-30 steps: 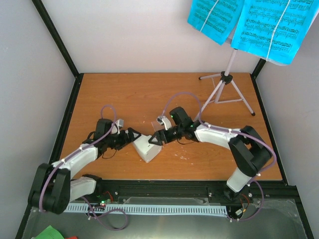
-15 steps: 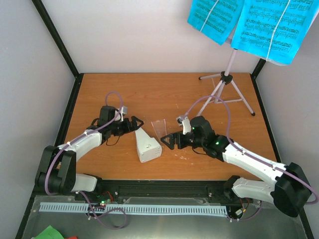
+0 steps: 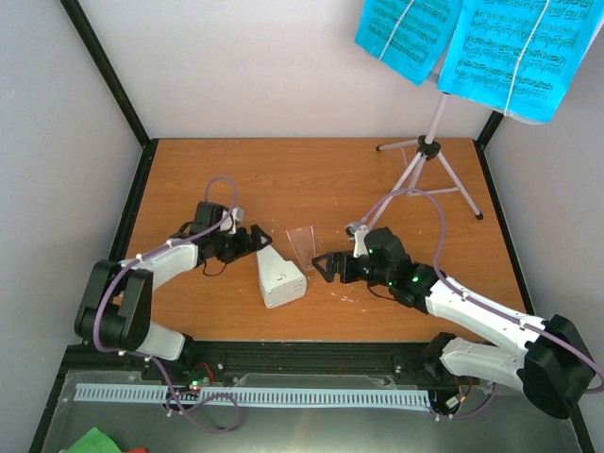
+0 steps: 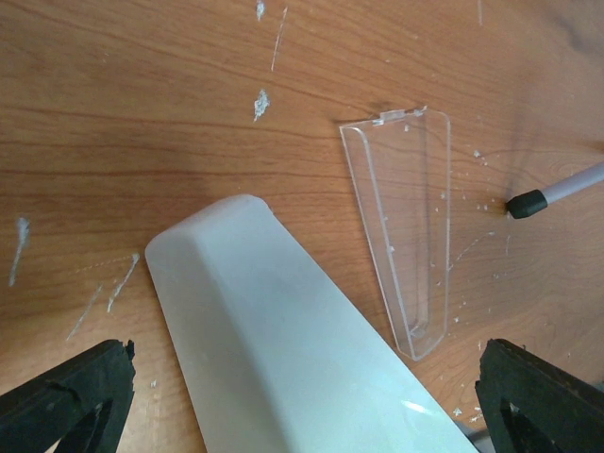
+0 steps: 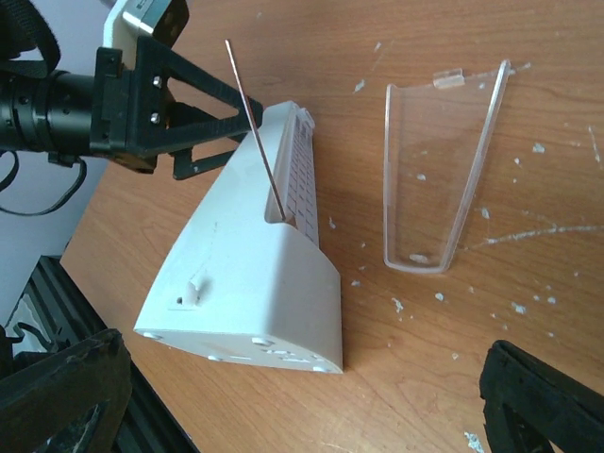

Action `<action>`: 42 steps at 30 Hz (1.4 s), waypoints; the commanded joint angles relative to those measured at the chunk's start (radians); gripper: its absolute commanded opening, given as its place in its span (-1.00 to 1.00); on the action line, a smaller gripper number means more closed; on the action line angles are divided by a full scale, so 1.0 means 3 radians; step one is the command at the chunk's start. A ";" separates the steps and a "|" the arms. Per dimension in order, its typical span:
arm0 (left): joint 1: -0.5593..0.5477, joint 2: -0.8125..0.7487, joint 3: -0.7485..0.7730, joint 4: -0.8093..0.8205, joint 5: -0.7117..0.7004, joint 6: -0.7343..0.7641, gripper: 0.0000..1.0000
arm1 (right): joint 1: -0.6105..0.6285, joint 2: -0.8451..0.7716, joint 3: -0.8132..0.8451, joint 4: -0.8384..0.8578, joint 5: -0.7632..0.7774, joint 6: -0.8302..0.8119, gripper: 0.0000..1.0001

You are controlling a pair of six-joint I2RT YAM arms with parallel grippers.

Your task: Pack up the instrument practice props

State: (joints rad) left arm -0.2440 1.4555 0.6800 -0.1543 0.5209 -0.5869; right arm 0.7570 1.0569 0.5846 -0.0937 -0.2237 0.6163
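The white metronome [image 3: 280, 276] lies on its side on the wooden table, its thin pendulum rod [image 5: 256, 127] sticking out. Its clear cover [image 3: 302, 241] lies flat beside it, detached. My left gripper [image 3: 257, 240] is open at the metronome's narrow end, and the white body [image 4: 283, 349] fills the space between its fingers. My right gripper [image 3: 321, 267] is open and empty, just right of the metronome [image 5: 255, 293] and near the cover [image 5: 434, 170]. The lilac music stand [image 3: 427, 151] stands at the back right, holding the cyan sheet-music pages [image 3: 510, 52].
One rubber-tipped leg of the stand [image 4: 528, 202] reaches toward the cover. Black frame posts [image 3: 104, 66] and white walls close in the table on three sides. A black rail [image 3: 311, 357] runs along the near edge. White flecks dot the wood.
My right gripper has drawn back to the right, away from the metronome, and opened wider. The clear cover now lies alone on the table. My left gripper has shifted slightly back.
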 commanded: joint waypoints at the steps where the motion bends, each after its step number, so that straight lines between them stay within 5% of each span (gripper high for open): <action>1: -0.0025 0.0302 0.0260 0.0208 0.0286 0.0071 0.99 | 0.0013 -0.0119 -0.0140 0.0239 0.0043 0.0187 0.98; 13: -0.0440 0.1019 0.1042 -0.0233 0.0178 0.0448 0.99 | 0.0013 -0.0525 -0.0166 -0.0187 0.0496 0.0108 1.00; 21: -0.0614 0.1140 0.1385 -0.0921 -0.0537 0.0749 0.99 | 0.0013 -0.0717 -0.0179 -0.0417 0.0786 0.0045 1.00; 37: -0.1036 0.1477 0.1931 -0.1268 -0.0448 0.0901 0.99 | 0.0013 -0.0882 -0.0260 -0.0515 0.0977 0.0103 1.00; 42: -0.1141 0.1473 0.2008 -0.1512 -0.0820 0.1000 0.99 | 0.0013 -0.0976 -0.0282 -0.0550 0.1042 0.0105 1.00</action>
State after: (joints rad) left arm -0.5602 1.8915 1.2293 -0.5301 0.3561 -0.3355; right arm 0.7570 0.7948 0.5121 -0.2516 0.0509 0.6373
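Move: The white metronome lies on the table with its narrow end just under my open left fingers. Its middle is about 8 cm back from that hand, 4 cm to its right and 4 cm lower. The clear cover lies some 9 cm to my left hand's right, 1 cm ahead, and the stand's foot roughly 23 cm right, 2 cm ahead, both about 6 cm below. From my higher right hand the metronome is about 12 cm left, 2 cm ahead and 12 cm below. With my left fingers wide open astride the metronome's narrow end, I sweep that end right towards the clear cover, pushing with the left-hand finger. The hand travels about 11 cm, first swinging forward, then easing back and sinking a little, while it turns some 25 degrees clockwise and its left side rolls up. My open right hand backs off about 6 cm to the right, away from the metronome, turning slightly clockwise. ##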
